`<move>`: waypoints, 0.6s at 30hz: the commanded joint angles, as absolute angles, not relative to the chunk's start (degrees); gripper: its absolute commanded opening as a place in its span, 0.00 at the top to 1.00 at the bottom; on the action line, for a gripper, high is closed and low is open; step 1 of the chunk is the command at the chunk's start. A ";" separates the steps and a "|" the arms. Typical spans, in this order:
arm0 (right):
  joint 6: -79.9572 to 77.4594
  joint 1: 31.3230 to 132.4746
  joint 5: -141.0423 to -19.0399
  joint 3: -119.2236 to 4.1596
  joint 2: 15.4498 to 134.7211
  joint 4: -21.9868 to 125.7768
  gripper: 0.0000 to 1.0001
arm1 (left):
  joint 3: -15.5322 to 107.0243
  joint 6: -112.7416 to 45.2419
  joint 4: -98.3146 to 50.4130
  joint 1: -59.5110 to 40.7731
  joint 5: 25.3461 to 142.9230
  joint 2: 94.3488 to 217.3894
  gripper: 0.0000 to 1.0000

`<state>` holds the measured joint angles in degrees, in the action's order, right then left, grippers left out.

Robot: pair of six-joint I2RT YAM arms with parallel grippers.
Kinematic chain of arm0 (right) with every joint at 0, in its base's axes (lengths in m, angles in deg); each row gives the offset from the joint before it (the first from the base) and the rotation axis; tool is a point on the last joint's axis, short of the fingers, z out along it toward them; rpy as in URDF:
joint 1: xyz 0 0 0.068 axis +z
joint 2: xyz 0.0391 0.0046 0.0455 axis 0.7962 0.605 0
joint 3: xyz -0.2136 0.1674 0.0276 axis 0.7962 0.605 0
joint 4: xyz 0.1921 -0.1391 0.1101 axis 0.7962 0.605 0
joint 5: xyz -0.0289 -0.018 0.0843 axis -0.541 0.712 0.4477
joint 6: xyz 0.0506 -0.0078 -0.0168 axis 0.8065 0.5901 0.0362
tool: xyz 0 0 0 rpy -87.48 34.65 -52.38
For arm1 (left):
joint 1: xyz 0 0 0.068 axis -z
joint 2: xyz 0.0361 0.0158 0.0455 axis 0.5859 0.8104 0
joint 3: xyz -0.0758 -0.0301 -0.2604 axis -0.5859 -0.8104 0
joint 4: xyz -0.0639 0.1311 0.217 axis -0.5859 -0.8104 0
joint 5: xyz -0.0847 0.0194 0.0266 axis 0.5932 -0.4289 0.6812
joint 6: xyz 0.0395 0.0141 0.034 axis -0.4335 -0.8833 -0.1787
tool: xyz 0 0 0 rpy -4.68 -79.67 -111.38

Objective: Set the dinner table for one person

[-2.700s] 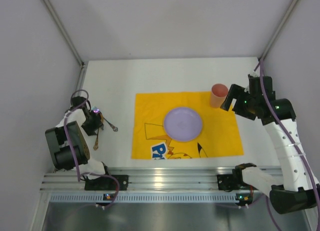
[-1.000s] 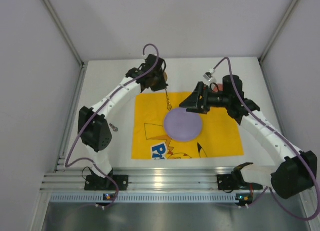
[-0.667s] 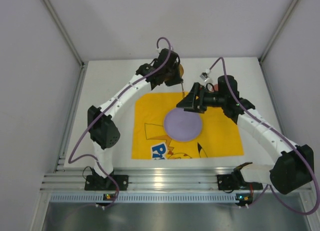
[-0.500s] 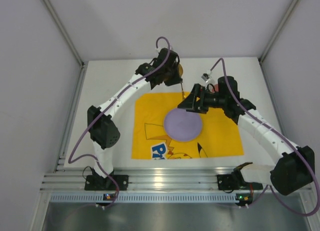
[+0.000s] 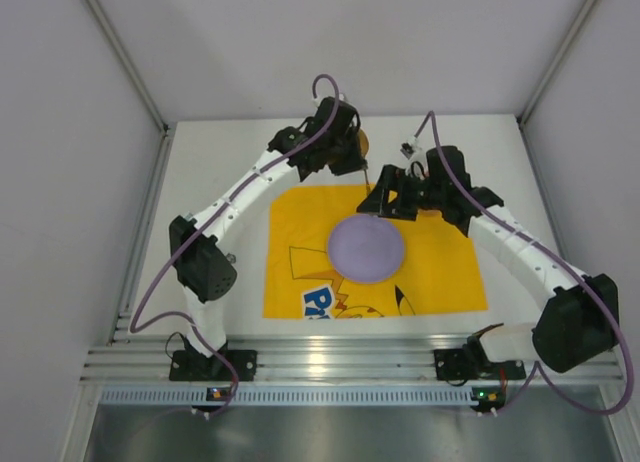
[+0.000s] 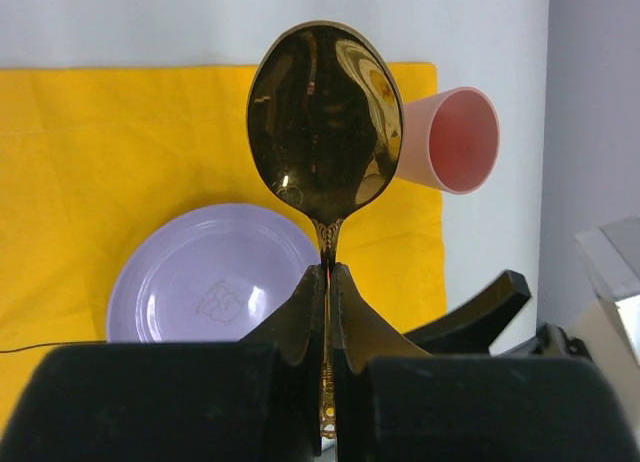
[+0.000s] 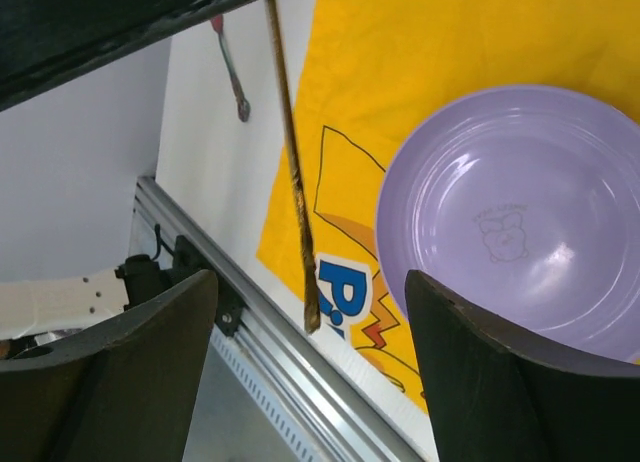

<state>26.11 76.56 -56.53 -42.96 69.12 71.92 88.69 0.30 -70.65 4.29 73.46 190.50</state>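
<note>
My left gripper (image 5: pixel 350 154) is shut on a gold spoon (image 6: pixel 325 122) at its neck and holds it in the air over the back edge of the yellow mat (image 5: pixel 300 232), which lies on the white dinner table (image 5: pixel 215 172). The spoon's handle (image 7: pixel 292 172) hangs down between the fingers of my right gripper (image 5: pixel 380 204), which is open and not touching it. In the left wrist view the gripper (image 6: pixel 327 272) pinches the neck. A purple plate (image 5: pixel 366 248) lies on the mat. A pink cup (image 6: pixel 450 140) stands at the mat's back right corner. A fork (image 7: pixel 230 67) lies on the table left of the mat.
A ribbed aluminium rail (image 5: pixel 320 357) runs along the near edge of the table. Grey walls close in the left, back and right sides. Both arms meet over the back middle of the mat.
The left arm carried the spoon from the table's left side to the back centre. The right arm swung left from the cup, and its open jaws now flank the spoon's handle.
</note>
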 commanded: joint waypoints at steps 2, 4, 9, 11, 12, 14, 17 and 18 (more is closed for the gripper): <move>23.84 77.47 -57.45 -45.97 72.14 70.64 0.29 | 90.12 1.78 -69.56 6.14 74.38 186.72 1.00; 23.40 77.38 -57.36 -46.85 73.54 70.55 0.50 | 89.77 2.04 -69.47 6.67 74.47 186.46 1.00; 22.70 77.38 -57.71 -47.20 72.76 70.90 1.00 | 86.87 1.78 -68.68 6.76 74.03 185.93 1.00; 22.43 77.30 -58.06 -46.33 70.74 71.60 1.00 | 85.38 1.61 -68.51 6.85 73.94 185.84 1.00; 22.00 77.21 -58.15 -45.02 69.78 72.04 1.00 | 84.68 1.26 -68.16 6.85 74.11 185.67 0.91; 21.65 76.68 -58.06 -43.34 67.05 73.61 1.00 | 82.57 0.99 -68.07 6.76 74.38 185.49 0.52; 20.68 75.19 -57.01 -40.00 63.97 77.64 1.00 | 77.84 -0.24 -67.80 6.76 73.50 183.30 0.20; 19.89 74.84 -57.70 -38.43 63.18 79.06 1.00 | 76.34 -1.29 -67.80 6.67 72.80 182.34 0.02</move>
<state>22.53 76.26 -57.01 -40.64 67.50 75.38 80.14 0.27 -67.99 6.65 74.24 186.76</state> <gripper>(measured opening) 0.025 0.876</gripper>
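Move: Just ahead of the open right fingers hangs the handle end of the spoon: some 2 cm forward, 2 cm left and 3 cm below that hand. From the left hand, still pinching the spoon at its neck, the handle end is about 8 cm back, level sideways and 7 cm down. The plate lies 2 cm ahead of the right hand, straight below by roughly 23 cm; the cup stands 14 cm forward of that hand and 20 cm to its right, 18 cm below. Dipping about 2.5 cm and edging forward, the right hand brings its open fingers round the spoon's handle end and pinches it, then eases back and a little right. The left hand first carries the spoon some 2 cm back and right towards it, holds nearly still through the grasp, then opens wide, releasing the neck as it sinks about 2 cm and moves back. ##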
